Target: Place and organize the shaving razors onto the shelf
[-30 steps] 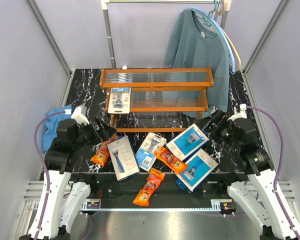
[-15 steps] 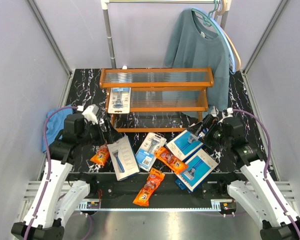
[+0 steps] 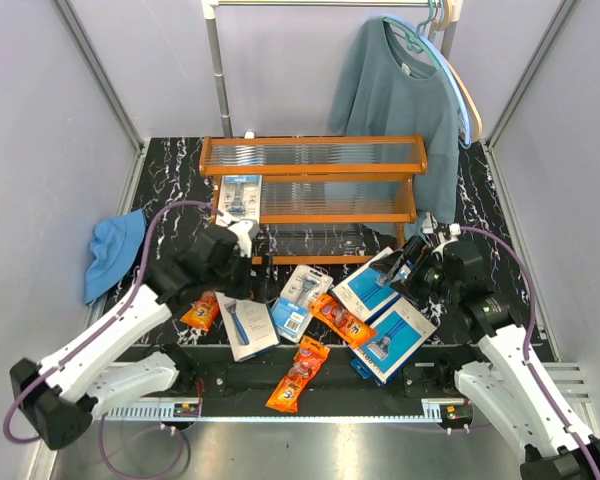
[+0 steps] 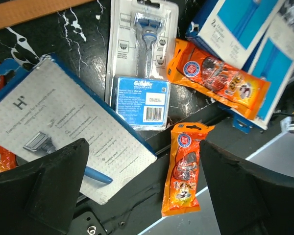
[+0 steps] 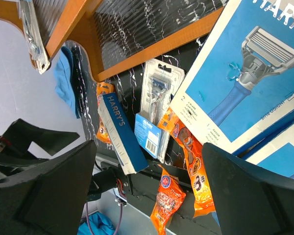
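The orange-brown shelf [image 3: 310, 190] stands at the back with one blister card [image 3: 238, 200] leaning on its left end. On the table in front lie a grey razor box [image 3: 242, 318], a second blister card [image 3: 302, 297], three orange bags [image 3: 199, 311] [image 3: 342, 318] [image 3: 300, 373] and two blue boxes [image 3: 378, 282] [image 3: 395, 338]. My left gripper [image 3: 255, 262] is open and empty above the grey box [image 4: 54, 132] and the front orange bag [image 4: 186, 171]. My right gripper [image 3: 400, 268] is open and empty, just above the upper blue box [image 5: 245, 63].
A blue hat [image 3: 115, 250] lies at the table's left edge. A metal clothes rail [image 3: 220, 70] with a teal sweater [image 3: 400, 100] stands behind the shelf. The front orange bag hangs over the table's near edge [image 3: 310, 395].
My left arm has swung from beside the blue hat rightward over the razors in front of the shelf. My right gripper has moved slightly left and down toward the blue boxes.
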You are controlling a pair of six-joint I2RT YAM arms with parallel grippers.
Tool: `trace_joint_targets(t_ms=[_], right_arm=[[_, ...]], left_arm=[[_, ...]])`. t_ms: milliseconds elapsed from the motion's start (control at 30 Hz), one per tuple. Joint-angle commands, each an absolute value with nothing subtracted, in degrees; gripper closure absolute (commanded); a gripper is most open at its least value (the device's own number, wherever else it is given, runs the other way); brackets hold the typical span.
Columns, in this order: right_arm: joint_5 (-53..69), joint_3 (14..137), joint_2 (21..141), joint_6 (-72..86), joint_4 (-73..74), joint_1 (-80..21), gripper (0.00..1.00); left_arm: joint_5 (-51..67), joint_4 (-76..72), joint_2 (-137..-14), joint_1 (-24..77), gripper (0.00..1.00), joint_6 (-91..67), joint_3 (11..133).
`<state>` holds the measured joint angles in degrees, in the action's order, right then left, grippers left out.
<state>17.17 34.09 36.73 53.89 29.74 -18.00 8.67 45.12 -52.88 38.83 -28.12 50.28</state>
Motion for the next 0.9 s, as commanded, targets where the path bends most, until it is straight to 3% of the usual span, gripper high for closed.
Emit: trace_joint_targets(t_ms=[0,333,467,867], right_arm=[[18.7,33.4,35.1,54.9,27.6,-18.2,0.00],[19.3,31.3,33.0,56.3,27.6,-18.2,0.00],[19.5,30.6,32.1,56.7,27.6,-18.2,0.00],[20.0,28.7,30.9,57.1,27.3,-18.2,0.00]], left_arm=[[0.2,39.4,-58.9,45.7,0.03,-30.1,54.7],[-5.4,32.5,-77.0,54.6,0.05,-29.7,60.3],[-5.8,31.8,-83.7,55.1,0.17,-29.2,63.4],[-11.6,32.8,-92.7,55.2,0.29,-29.8,65.6]])
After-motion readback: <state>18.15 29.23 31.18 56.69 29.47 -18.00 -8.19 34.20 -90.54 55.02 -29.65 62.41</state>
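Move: The Gillette pack lies flat on the table about 9 cm right of the left gripper, 3 cm ahead and some 16 cm below. At the same depth, the cream-backed Harry's box is 2 cm to the gripper's left and 1 cm back. The upper orange bag lies about 8 cm right of the pack and 4 cm nearer, the upper blue Harry's box some 16 cm right of the pack and 3 cm farther out. From the right gripper the pack is roughly 17 cm left, 2 cm back, 17 cm down. Bring the left gripper right by about 10 cm while sinking, clear of the cream-backed box, until it is over the Gillette pack. Then stop the sideways travel and go on down and slightly forward, some 9 cm lower in all. Roll the wrist about 20 degrees so the fingers point more steeply down, and narrow the fingers by roughly a quarter, staying above the pack. ##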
